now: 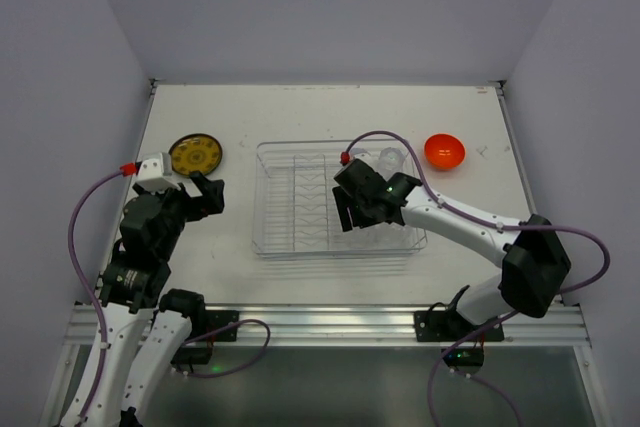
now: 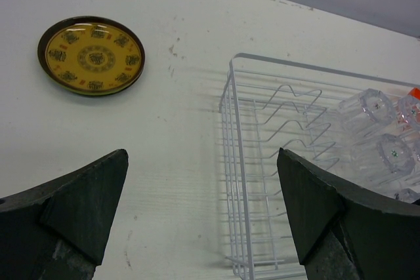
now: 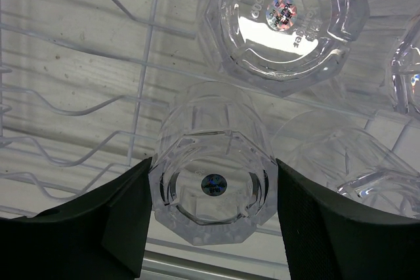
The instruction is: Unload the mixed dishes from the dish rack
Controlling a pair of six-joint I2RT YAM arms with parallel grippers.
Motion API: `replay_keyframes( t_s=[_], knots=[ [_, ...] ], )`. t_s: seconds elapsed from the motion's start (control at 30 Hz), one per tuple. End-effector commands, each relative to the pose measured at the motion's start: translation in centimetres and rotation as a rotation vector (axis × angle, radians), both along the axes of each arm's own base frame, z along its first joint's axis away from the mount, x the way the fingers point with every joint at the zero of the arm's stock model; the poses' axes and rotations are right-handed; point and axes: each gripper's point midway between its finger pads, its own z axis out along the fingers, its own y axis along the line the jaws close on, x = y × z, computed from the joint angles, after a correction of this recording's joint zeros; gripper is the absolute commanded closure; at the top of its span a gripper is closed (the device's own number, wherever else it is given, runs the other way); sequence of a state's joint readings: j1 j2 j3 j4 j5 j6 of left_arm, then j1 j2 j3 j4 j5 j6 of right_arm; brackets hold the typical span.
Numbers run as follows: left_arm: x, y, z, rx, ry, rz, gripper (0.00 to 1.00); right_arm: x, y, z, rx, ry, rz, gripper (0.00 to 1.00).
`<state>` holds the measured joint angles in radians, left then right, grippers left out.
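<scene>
The dish rack (image 1: 262, 197) lies mid-table, a clear ribbed tray with several clear glass cups (image 1: 390, 159) at its right end. My right gripper (image 1: 350, 209) reaches down into it. In the right wrist view both fingers (image 3: 118, 221) press the sides of one faceted glass cup (image 3: 211, 185) standing upside down among the wires, with another cup (image 3: 283, 18) just beyond. The yellow plate (image 1: 196, 154) sits on the table left of the rack, and the orange bowl (image 1: 444, 150) on the table to its right. My left gripper (image 1: 205, 192) hovers open between plate and rack, holding nothing (image 2: 203, 181).
In the left wrist view the rack's near left wall (image 2: 231, 109) stands between the plate (image 2: 90, 56) and the cups (image 2: 367, 109). The rack's left half holds only wire slots. Grey walls close in the table at the back and both sides.
</scene>
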<state>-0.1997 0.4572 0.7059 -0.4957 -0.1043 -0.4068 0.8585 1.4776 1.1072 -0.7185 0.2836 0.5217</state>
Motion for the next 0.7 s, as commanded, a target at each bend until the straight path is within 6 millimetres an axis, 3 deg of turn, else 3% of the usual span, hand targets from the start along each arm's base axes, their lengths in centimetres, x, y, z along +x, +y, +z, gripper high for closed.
replay_keyframes(
  t_s=[0.0,0.1,0.43,0.5,0.6,0.63,0.67],
  knots=[
    [0.2,-0.4,0.1,0.001,-0.012,-0.021,0.0,0.2,0.7,2.6,0.057,-0.048,0.027,0.89],
    [0.3,-0.5,0.1,0.003,-0.011,-0.023,0.0,-0.1,0.7,3.6,0.08,-0.054,0.039,1.0],
    [0.4,-1.1,0.1,0.014,-0.008,-0.065,0.0,-0.8,0.7,8.8,0.2,-0.129,0.066,1.0],
    [0.4,-2.6,1.0,0.015,-0.034,-0.155,0.0,-0.4,0.4,10.6,0.219,-0.181,0.058,1.0],
    [-0.2,-5.7,3.6,-0.098,-0.078,-0.302,0.0,0.0,-0.4,15.0,0.32,-0.303,0.008,1.0],
    [-1.2,-7.7,4.2,-0.156,-0.078,-0.419,0.0,-0.2,-0.9,17.1,0.377,-0.349,-0.002,1.0],
    [-1.4,-9.2,6.3,-0.203,-0.158,-0.504,0.0,0.0,-0.9,18.6,0.432,-0.394,-0.012,1.0]
  ],
)
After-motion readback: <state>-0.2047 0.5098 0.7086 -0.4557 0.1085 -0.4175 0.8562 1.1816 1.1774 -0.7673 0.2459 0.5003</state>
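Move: The right fingers already grip the front-left glass, mouth down and still in its rack slot, its middle about 3 cm below the hand and 1 cm ahead. One neighbouring glass stands some 7 cm ahead and 1 cm to the right, another about 8 cm to the right and level with the hand, both roughly 4 cm lower. From the open left hand, the held glass lies about 28 cm to the right, level fore and aft, some 17 cm below. Keeping its pinch on the upturned glass, the right hand draws it up out of the rack, slowly at first and then faster, about 11 cm in all, while the fingers tilt some 15–20 degrees outward and to the left. Near the end the open, empty left hand starts 4 cm to the right, towards the glass, turning clockwise. ##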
